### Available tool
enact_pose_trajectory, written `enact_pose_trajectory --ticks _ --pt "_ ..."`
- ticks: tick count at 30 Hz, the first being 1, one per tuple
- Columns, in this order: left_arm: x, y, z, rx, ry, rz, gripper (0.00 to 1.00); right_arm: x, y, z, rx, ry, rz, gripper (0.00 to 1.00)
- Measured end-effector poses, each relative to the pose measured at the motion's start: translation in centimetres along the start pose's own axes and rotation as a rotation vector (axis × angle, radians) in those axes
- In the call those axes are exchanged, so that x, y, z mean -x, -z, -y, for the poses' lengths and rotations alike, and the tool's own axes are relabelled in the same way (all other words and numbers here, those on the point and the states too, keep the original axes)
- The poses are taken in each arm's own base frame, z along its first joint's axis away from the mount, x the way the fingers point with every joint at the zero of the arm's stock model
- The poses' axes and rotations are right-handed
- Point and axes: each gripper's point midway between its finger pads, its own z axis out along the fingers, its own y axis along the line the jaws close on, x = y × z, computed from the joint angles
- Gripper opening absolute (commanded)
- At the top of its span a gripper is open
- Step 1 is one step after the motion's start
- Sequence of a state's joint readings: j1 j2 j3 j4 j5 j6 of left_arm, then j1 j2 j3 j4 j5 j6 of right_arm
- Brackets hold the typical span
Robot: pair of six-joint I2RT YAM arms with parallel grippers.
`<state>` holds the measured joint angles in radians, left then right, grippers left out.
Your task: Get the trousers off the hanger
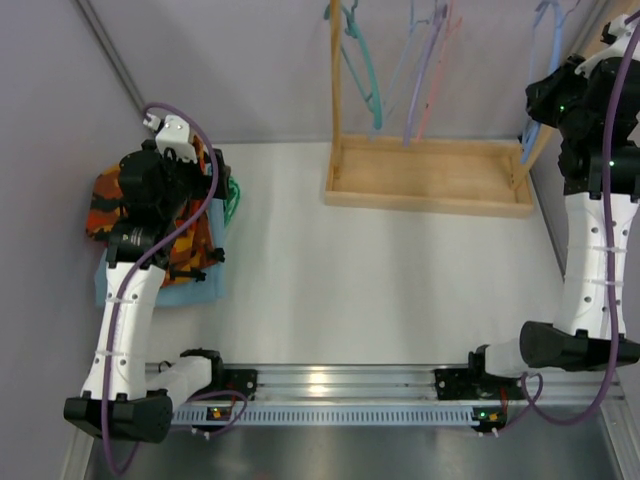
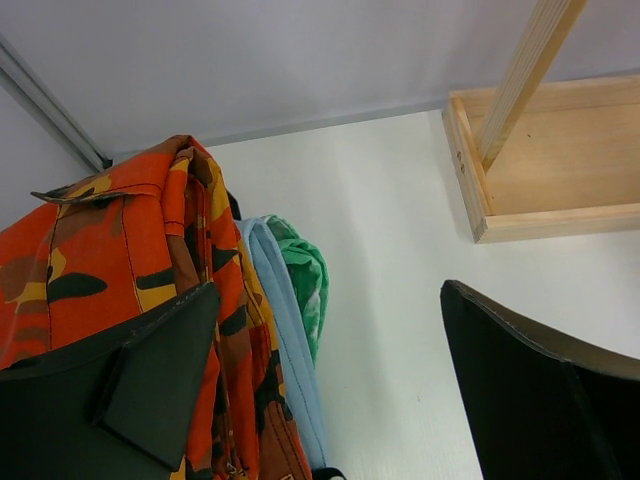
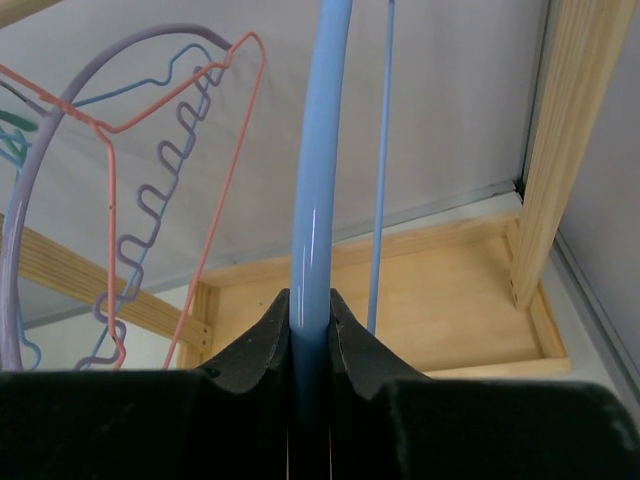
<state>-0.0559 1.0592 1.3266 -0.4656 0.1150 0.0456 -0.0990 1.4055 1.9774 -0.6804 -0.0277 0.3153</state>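
The orange camouflage trousers (image 1: 108,205) lie crumpled on top of a pile of clothes at the table's left edge, off any hanger. In the left wrist view the trousers (image 2: 90,250) lie under and beside my left finger. My left gripper (image 2: 340,400) is open just above the pile, with nothing between its fingers. Over at the wooden rack, my right gripper (image 3: 310,310) is shut on the thick bar of a light blue hanger (image 3: 320,150), which carries no clothing. From above, that hanger (image 1: 545,30) hangs at the rack's right end.
Under the trousers are a light blue garment (image 2: 285,330) and a green one (image 2: 305,275). The rack's wooden base (image 1: 430,180) stands at the back, with a teal hanger (image 1: 362,70) and purple and pink hangers (image 1: 430,60). A rack post (image 3: 565,150) rises just right of my right gripper.
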Motion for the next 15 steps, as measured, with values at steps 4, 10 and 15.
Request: enact_pose_trajectory --ticks 4,10,15 --pt "-0.1 -0.1 0.0 -0.001 0.010 -0.004 0.98 -0.5 -2.0 0.2 -0.015 0.006 -0.018 0.00" --pt "-0.3 -0.3 0.1 0.000 0.020 -0.009 0.99 -1.7 -6.5 -0.5 -0.036 0.045 -0.044 0.00" --pt "-0.5 -0.3 0.1 -0.001 0.021 -0.014 0.99 -3.4 -8.1 -3.0 0.002 0.077 -0.073 0.00"
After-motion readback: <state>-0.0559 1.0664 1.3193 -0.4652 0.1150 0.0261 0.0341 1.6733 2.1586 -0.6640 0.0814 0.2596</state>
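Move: The right hand holds the empty blue hanger. Its place on the rail, by judgement, lies about 12 cm ahead of this hand, 7 cm left and 17 cm up. At roughly hand height the pink hanger hangs some 10 cm ahead and 15 cm left, the purple one 10 cm ahead and 19 cm left. The rack's right post stands 12 cm ahead, 10 cm right. From the left hand that rail place is about 16 cm ahead, 54 cm right and 28 cm up. Forward some 8 cm, first almost straight out and then bending left about 3 cm towards the hanging pink hanger, the right hand carries the empty blue hanger in towards the rack, sinking about 3 cm on the way. The fingers keep their pinch on its bar, and the wrist tilts only slightly. ##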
